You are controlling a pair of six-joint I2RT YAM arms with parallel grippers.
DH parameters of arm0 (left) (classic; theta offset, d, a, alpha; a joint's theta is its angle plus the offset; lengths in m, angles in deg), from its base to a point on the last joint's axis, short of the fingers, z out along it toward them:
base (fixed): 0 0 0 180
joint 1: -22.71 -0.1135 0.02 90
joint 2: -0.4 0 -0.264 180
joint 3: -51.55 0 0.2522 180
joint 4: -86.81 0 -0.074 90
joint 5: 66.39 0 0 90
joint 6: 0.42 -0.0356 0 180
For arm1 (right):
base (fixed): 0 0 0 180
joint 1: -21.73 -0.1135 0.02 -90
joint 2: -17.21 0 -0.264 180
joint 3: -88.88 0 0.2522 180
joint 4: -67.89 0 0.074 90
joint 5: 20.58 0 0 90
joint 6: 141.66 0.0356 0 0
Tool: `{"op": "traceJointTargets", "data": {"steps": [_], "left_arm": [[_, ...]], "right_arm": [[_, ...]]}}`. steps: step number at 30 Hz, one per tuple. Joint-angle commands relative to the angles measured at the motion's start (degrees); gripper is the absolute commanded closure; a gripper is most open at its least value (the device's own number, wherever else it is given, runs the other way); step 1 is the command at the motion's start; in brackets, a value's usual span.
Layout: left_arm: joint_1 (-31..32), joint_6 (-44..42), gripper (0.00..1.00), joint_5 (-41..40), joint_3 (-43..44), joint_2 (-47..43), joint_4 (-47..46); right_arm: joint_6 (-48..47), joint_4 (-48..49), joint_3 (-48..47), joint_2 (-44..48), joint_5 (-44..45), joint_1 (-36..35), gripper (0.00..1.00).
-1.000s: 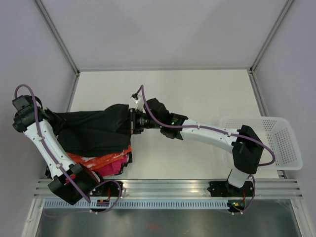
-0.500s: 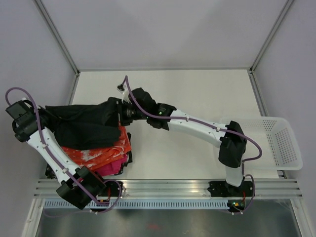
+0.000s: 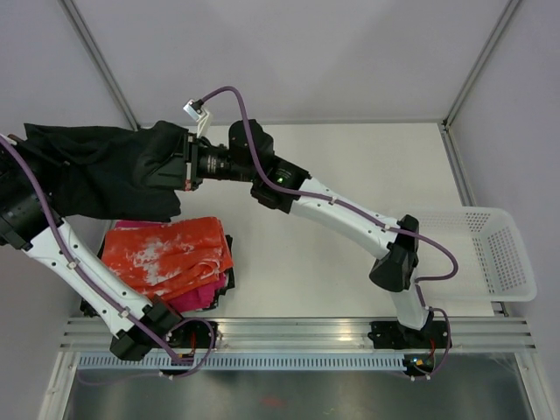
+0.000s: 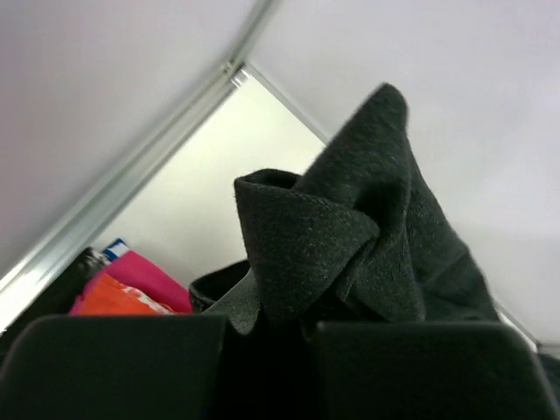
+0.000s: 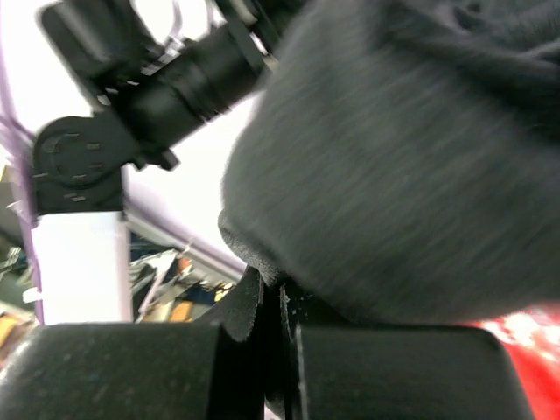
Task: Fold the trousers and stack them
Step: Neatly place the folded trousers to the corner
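Observation:
The black trousers (image 3: pixel 105 171) hang folded in the air at the far left, stretched between both grippers and lifted above the garment pile. My right gripper (image 3: pixel 179 164) is shut on their right edge; in the right wrist view the dark cloth (image 5: pixel 411 166) fills the upper right of the frame, pinched between the fingers (image 5: pixel 262 306). My left gripper (image 3: pixel 26 144) is shut on their left end and mostly hidden by the fabric. In the left wrist view a bunched fold of the trousers (image 4: pixel 350 236) rises out of the shut jaws.
An orange-and-white mottled garment (image 3: pixel 171 254) lies folded on a magenta-pink one (image 3: pixel 199 297) at the near left, below the trousers. A white plastic basket (image 3: pixel 490 254) stands at the right edge. Grey walls and an aluminium frame close in the table (image 3: pixel 350 175).
Both arms have lifted the trousers up and away to the far left, off the pile. The orange garment beneath is now fully uncovered.

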Motion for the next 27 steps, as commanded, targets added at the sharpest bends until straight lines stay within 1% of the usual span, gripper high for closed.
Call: {"op": "traceJointTargets", "data": {"steps": [1,4,5,7,10,12,13,14,17,18,20,21,22,24,25,26,27], "left_arm": [[-0.6,0.1,0.98,-4.1,5.2,-1.8,3.0],[-0.9,-1.1,0.98,-7.0,7.2,-0.8,4.8],[-0.9,-1.7,0.98,-10.3,7.9,-0.7,6.0],[-0.9,-2.5,0.98,-13.2,8.2,-1.1,6.5],[-0.9,-3.3,0.98,-16.8,8.0,-1.4,8.4],[-0.9,-3.6,0.98,-17.1,6.8,-1.8,9.1],[-0.9,-3.7,0.98,-16.4,6.0,-1.9,8.9],[-0.9,-3.5,0.98,-14.4,5.1,-2.5,8.5],[-0.9,-3.9,0.98,-12.1,-1.0,-4.5,6.5],[-0.9,-4.2,0.98,-11.1,-4.8,-5.2,6.0],[-0.9,-4.9,0.98,-11.1,-9.0,-6.0,4.3],[-0.7,-5.1,0.98,-11.4,-12.7,-6.5,3.9],[-0.7,-4.1,0.98,-12.4,-14.3,-6.9,3.2],[-0.6,-2.8,0.98,-13.2,-19.3,-8.6,0.9],[-0.7,-2.4,0.98,-14.4,-20.8,-8.8,-0.5],[-0.7,-2.7,0.98,-16.9,-21.8,-8.8,-1.0],[-0.7,-3.3,0.98,-17.9,-23.8,-8.5,-1.6]], "right_arm": [[6.9,10.6,-2.0,-2.5,-7.3,-3.1,1.0],[8.8,12.8,-1.4,-4.1,-8.3,-5.0,1.0],[9.2,13.3,-0.5,-4.9,-8.7,-5.6,1.0],[10.9,15.1,1.3,-5.3,-8.9,-6.1,1.0],[11.3,15.6,7.4,-4.3,-9.3,-6.6,1.0],[10.5,14.9,12.8,-2.3,-10.0,-6.5,1.0],[9.6,14.0,14.6,-1.4,-9.6,-6.6,1.0],[8.5,13.4,18.9,0.5,-8.4,-6.5,1.0],[6.4,10.7,26.6,4.3,-5.6,-5.1,1.0],[6.0,8.2,28.3,5.1,-5.0,-4.5,1.0],[5.6,6.5,33.2,6.6,-3.4,-3.2,1.0],[5.6,4.2,34.3,6.6,-3.0,-2.8,1.0],[5.8,2.8,34.9,6.4,-2.8,-2.3,1.0],[7.0,2.1,35.7,4.5,-5.1,-0.8,1.0],[6.5,1.6,35.0,3.2,-5.7,-0.5,1.0],[5.5,-2.5,34.4,2.5,-5.8,-0.1,1.0],[3.7,-3.6,33.8,2.0,-5.8,0.1,1.0]]}}
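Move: The hands hold the black trousers stretched high between them, aiming at the red-topped clothes stack. From the left hand its middle lies about 13 cm to the right, 7 cm back and some 37 cm below. From the right hand it is roughly 14 cm to the left, level fore and aft, and about 41 cm down. Still pinching the trousers, both hands swing back, then down towards the stack: right about 24 cm, left 15. ##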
